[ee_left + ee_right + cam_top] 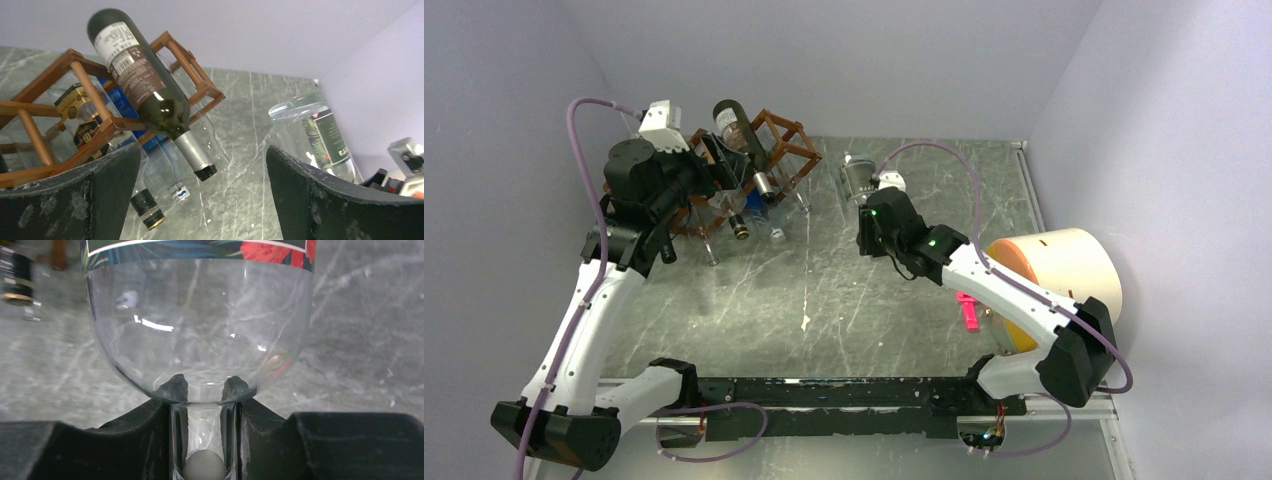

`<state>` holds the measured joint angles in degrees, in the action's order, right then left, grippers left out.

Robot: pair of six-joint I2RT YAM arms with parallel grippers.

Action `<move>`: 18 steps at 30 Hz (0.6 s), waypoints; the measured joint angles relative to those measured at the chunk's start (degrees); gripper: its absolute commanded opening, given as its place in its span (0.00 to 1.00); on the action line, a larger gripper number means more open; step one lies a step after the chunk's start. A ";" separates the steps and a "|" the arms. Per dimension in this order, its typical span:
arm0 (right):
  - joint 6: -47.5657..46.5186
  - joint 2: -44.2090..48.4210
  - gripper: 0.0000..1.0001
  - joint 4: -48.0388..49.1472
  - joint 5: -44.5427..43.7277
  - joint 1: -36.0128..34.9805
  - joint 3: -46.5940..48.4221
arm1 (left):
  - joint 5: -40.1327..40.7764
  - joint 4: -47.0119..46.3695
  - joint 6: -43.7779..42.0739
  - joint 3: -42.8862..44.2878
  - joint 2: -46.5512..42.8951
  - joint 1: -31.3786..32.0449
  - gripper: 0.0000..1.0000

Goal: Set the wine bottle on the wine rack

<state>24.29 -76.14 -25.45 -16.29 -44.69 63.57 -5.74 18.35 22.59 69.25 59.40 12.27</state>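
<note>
The reddish-brown wine rack (786, 140) (197, 70) stands at the back left. A dark green bottle (738, 129) (145, 85) lies in an upper cell, neck sloping down. Two clear bottles (145, 200) lie in lower cells. A clear wine bottle (858, 176) (200, 325) (320, 135) with a tropical label is right of the rack, above the table. My right gripper (874, 212) (203, 440) is shut on its neck. My left gripper (709, 168) (202, 200) is open in front of the rack, with nothing between its fingers (75, 200).
A large cream and orange cylinder (1059, 275) lies at the right wall, with a small pink object (968, 310) to the left of it. Grey walls close in the left, back and right sides of the marbled table (824, 300).
</note>
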 measured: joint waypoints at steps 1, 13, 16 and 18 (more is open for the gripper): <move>-0.11 0.00 0.00 0.07 0.09 -0.39 1.60 | 0.90 -0.04 0.37 0.11 -0.52 -0.09 0.99; -0.72 -14.62 0.00 3.74 2.08 -8.59 27.96 | 10.34 -0.68 0.46 8.46 -9.79 -0.20 0.99; -0.68 -22.10 0.00 5.03 2.75 -10.93 36.09 | 10.93 -0.81 0.13 10.95 -11.10 -0.20 0.99; -0.85 -26.99 0.00 5.27 3.08 -12.46 41.11 | 11.34 -0.72 0.11 12.11 -12.07 -0.20 0.99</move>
<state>23.44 -103.13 -20.18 -13.21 -57.14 104.68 5.61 17.63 22.70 81.36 47.33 12.08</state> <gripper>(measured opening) 0.392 0.993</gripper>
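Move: The right hand already grips the clear bottle by its neck. The wine rack's right-hand cell lies about 15 cm ahead of this hand, 17 cm left and 3 cm lower. The green wine bottle on the rack is some 13 cm ahead, 25 cm left and 4 cm higher; the gold-banded neck is about 4 cm ahead, 30 cm left and 13 cm lower. From the empty left hand, the right-hand cell is roughly 11 cm ahead, 7 cm right and 20 cm below. Keeping its pinch on the clear bottle's neck, the right hand carries it about 20 cm left and 13 cm up to the near side of the rack, the rise levelling off at the end, while the wrist tips up and swings counter-clockwise. The open, empty left hand clears the way, rising about 16 cm, drawing back and somewhat left, and tipping up some 25 degrees. ##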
